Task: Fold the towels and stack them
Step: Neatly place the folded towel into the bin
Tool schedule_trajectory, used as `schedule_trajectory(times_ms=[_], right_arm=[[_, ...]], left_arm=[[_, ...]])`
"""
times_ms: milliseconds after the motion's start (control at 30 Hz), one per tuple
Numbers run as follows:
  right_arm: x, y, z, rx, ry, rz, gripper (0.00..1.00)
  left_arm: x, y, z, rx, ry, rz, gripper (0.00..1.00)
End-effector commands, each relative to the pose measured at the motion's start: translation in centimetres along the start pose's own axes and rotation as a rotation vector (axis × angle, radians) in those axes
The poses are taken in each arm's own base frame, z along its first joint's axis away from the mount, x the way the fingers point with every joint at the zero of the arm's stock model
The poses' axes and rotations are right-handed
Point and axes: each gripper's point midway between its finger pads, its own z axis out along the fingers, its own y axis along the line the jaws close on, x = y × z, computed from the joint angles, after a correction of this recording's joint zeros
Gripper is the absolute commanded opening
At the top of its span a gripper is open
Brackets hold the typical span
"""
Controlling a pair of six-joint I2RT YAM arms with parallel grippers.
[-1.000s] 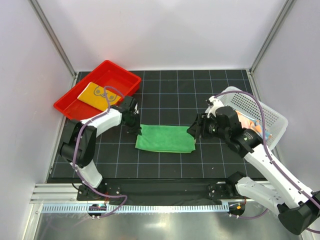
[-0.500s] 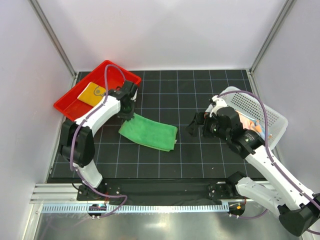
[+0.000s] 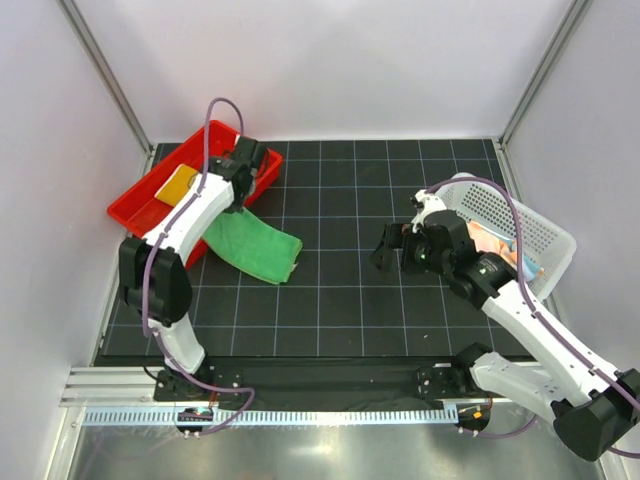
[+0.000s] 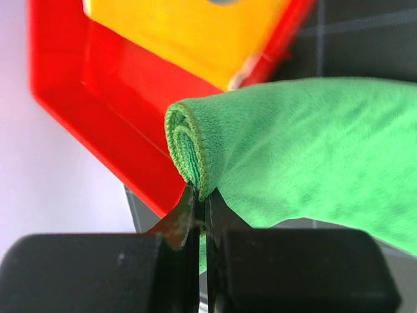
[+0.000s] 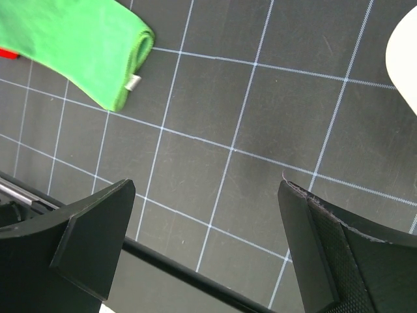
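Note:
My left gripper (image 3: pixel 236 186) (image 4: pixel 202 195) is shut on the folded edge of the green towel (image 3: pixel 256 246) (image 4: pixel 313 143), holding it up beside the near rim of the red tray (image 3: pixel 140 212) (image 4: pixel 98 117). The rest of this towel trails down onto the mat. In the tray lies the folded yellow-orange towel (image 3: pixel 178 185) (image 4: pixel 189 32). The striped towel (image 3: pixel 497 243) shows partly inside the white basket (image 3: pixel 510 210), behind my right arm. My right gripper (image 3: pixel 390 247) (image 5: pixel 207 184) stands open over bare mat, well to the right of the green towel (image 5: pixel 78 45), with nothing between its fingers.
The black gridded mat (image 3: pixel 360 300) covers the table between grey walls. The red tray sits at the back left corner. The basket stands tilted at the right edge, and its white rim (image 5: pixel 407 59) shows in the right wrist view.
The left gripper has dragged the green towel left and back from the mat's middle toward the red tray. The right gripper opened wide.

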Motion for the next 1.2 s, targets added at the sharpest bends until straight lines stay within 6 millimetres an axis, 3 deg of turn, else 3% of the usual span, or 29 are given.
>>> schedule_trajectory(times_ms=[0,267,533,1000,1167], right_arm=[[-2.0,0.6,0.2,-0.011,-0.064,-0.024,1.00],[-2.3,-0.8,1.2,0.066,-0.068,-0.055,1.00],[-2.4,-1.1,2.1,0.086,-0.059,-0.060,1.00],[-2.8,-1.9,2.1,0.130,-0.064,-0.060,1.00],[-2.9,-2.1,2.1,0.143,-0.061,-0.062,1.00]], left_arm=[[-2.9,3.9,0.3,-0.082,-0.052,-0.058,0.00],[-6.7,5.8,3.1,-0.061,-0.069,-0.145,0.00],[-9.0,10.5,5.5,-0.129,-0.102,-0.217,0.00],[-9.7,14.6,10.5,-0.217,-0.117,-0.302,0.00],[-10.2,15.1,12.1,-0.223,-0.143,-0.341,0.00]])
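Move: The left hand already holds the green towel's corner over the red bin's near right part; the bin's middle is roughly 4 cm ahead, 5 cm left and 14 cm below it. The folded yellow towel inside lies about 4 cm ahead, 6 cm left and 15 cm below. From the right hand, the bin's middle is some 12 cm ahead, 37 cm left and 16 cm below. Left hand, still pinching the green towel, carries it some 14 cm forward and 12 left across the bin. ##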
